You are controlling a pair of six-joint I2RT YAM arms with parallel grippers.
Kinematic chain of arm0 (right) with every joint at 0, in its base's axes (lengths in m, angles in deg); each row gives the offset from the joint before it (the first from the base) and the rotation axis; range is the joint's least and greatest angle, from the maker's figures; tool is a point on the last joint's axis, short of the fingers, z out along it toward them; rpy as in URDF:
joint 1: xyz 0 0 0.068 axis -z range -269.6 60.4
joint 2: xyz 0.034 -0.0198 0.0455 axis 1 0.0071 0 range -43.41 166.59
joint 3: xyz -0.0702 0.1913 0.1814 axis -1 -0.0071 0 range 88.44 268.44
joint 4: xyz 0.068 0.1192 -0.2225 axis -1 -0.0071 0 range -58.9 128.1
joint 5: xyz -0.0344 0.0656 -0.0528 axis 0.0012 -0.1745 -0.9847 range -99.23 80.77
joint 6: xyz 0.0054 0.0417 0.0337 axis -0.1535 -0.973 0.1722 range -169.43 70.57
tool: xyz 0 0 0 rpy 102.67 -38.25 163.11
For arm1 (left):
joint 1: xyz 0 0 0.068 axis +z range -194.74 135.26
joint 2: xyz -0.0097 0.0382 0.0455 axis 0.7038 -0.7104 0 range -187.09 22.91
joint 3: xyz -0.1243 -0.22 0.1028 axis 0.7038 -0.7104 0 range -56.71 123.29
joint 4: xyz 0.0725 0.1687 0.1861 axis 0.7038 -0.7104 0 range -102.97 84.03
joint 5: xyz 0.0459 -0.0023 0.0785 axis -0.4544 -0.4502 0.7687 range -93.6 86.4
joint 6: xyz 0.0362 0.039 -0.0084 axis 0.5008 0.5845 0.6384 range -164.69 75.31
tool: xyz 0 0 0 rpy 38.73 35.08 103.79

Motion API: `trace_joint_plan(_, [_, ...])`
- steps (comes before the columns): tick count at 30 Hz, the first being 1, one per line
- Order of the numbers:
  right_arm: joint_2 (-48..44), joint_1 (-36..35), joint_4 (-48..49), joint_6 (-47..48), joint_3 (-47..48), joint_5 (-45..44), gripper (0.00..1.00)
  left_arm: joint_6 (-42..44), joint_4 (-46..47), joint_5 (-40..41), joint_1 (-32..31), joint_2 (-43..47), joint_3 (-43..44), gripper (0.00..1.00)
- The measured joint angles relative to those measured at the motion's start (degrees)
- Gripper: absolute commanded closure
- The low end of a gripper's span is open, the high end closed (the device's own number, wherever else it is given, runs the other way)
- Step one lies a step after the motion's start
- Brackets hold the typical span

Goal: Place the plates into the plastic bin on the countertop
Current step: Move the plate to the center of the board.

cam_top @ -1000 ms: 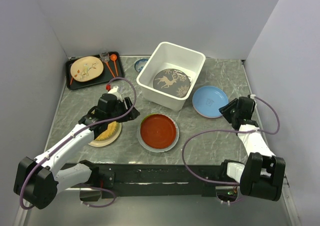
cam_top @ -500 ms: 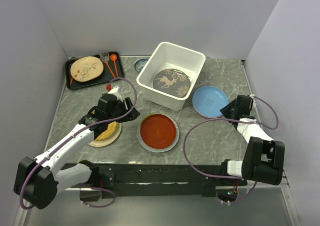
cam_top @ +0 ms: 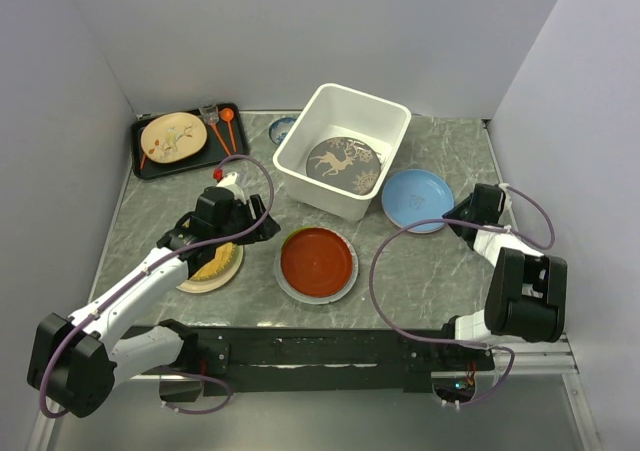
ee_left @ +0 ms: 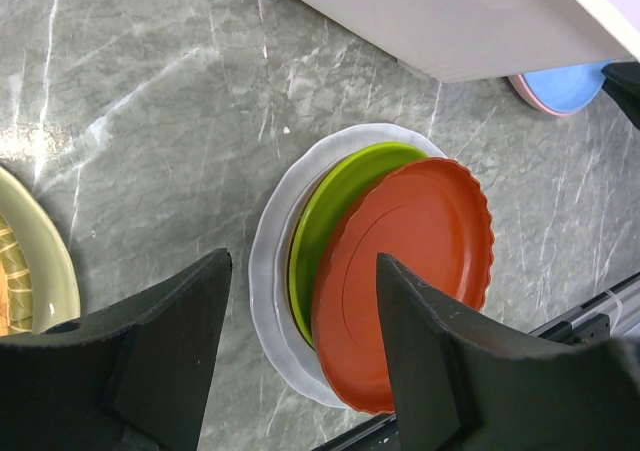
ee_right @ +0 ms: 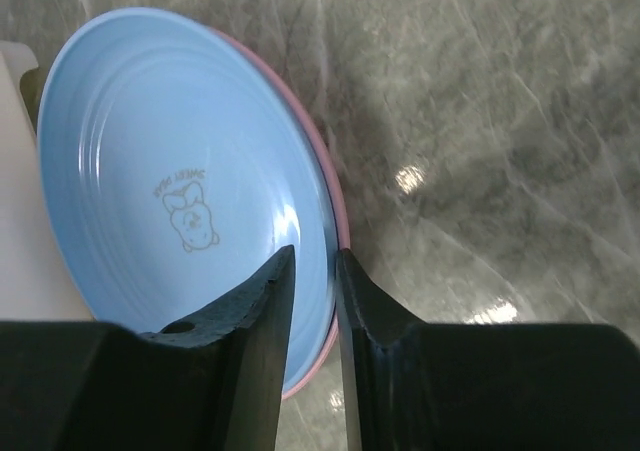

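Observation:
The white plastic bin point(cam_top: 388, 110) stands at the back of the countertop point(cam_top: 430, 271) with the grey reindeer plate point(cam_top: 342, 163) inside. To its right a light blue plate point(cam_top: 413, 199) lies on a pink plate point(ee_right: 340, 203). My right gripper point(ee_right: 315, 253) is shut on the blue plate's near rim, one finger over it and one outside. A red plate point(ee_left: 410, 271) lies on a lime green plate point(ee_left: 325, 211) and a white plate point(ee_left: 268, 271) in the middle. My left gripper point(ee_left: 302, 261) hangs open above that stack's left side. A woven yellow plate point(cam_top: 216, 266) lies under the left arm.
A flat black tray point(cam_top: 150, 166) at the back left holds the cream twig-pattern plate point(cam_top: 172, 137), orange spoons and a grey-headed spatula. A small blue-rimmed dish point(cam_top: 283, 128) sits behind the bin's left corner. Grey walls close in the left, back and right sides.
My right gripper has reached forward to the blue plate's rim and its jaws have narrowed on it; the plate has shifted slightly left. The left arm has not moved.

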Motion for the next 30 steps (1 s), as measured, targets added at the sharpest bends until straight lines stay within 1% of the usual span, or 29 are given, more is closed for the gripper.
trace_joint_plan(3, [1.60, 0.02, 0.59, 0.02, 1.05, 0.90, 0.77, 0.00, 0.00, -0.31, 0.00, 0.02, 0.00, 0.35])
trace_joint_plan(4, [2.08, 0.02, 0.87, 0.02, 1.27, 1.11, 0.83, 0.00, 0.00, -0.37, 0.00, 0.02, 0.00, 0.35])
trace_joint_plan(6, [2.82, 0.07, 0.94, 0.22, 1.84, 1.62, 0.89, 0.00, 0.00, -0.44, 0.00, 0.02, 0.00, 0.36])
trace_joint_plan(7, [3.19, 0.07, 1.01, 0.24, 1.97, 2.05, 0.96, 0.00, -0.02, -0.44, 0.00, 0.02, 0.00, 0.36])
trace_joint_plan(9, [3.65, 0.11, 0.98, 0.52, 2.32, 2.71, 1.00, 0.00, -0.02, -0.44, 0.00, 0.02, 0.00, 0.35])
trace_joint_plan(12, [4.33, 0.11, 1.01, 0.94, 2.86, 3.96, 1.00, 0.00, -0.20, -0.44, 0.00, 0.17, 0.00, 0.35])
trace_joint_plan(20, [3.63, 0.11, 0.63, 1.40, 2.80, 4.00, 1.00, 0.00, -0.20, -0.46, 0.00, 0.50, 0.00, 0.36])
trace_joint_plan(30, [-6.03, 0.33, -2.49, 2.16, 2.60, 3.21, 1.00, -0.02, -0.20, -1.01, 0.00, 0.50, 0.02, 0.35])
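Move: Just at the right fingertips is the blue plate's right rim, with the plate's middle about 8 cm to the hand's left, 3 cm ahead and 1 cm lower; the pink plate lies right beneath it. The white bin stands some 23 cm left and 10 cm ahead, its middle about 5 cm higher. The red plate lies 29 cm left and 10 cm back, about level. From the left hand, the blue plate is some 32 cm right, 10 cm ahead and 12 cm below. Closing on the blue plate's right rim, one finger inside it and one outside, the right hand first slides about 1.5 cm forward and slightly left, low over the counter, until its fingers are shut and pinch the rim. It then keeps its hold and lifts about 5 cm straight up, the fingers levelling out by some 5 degrees. ##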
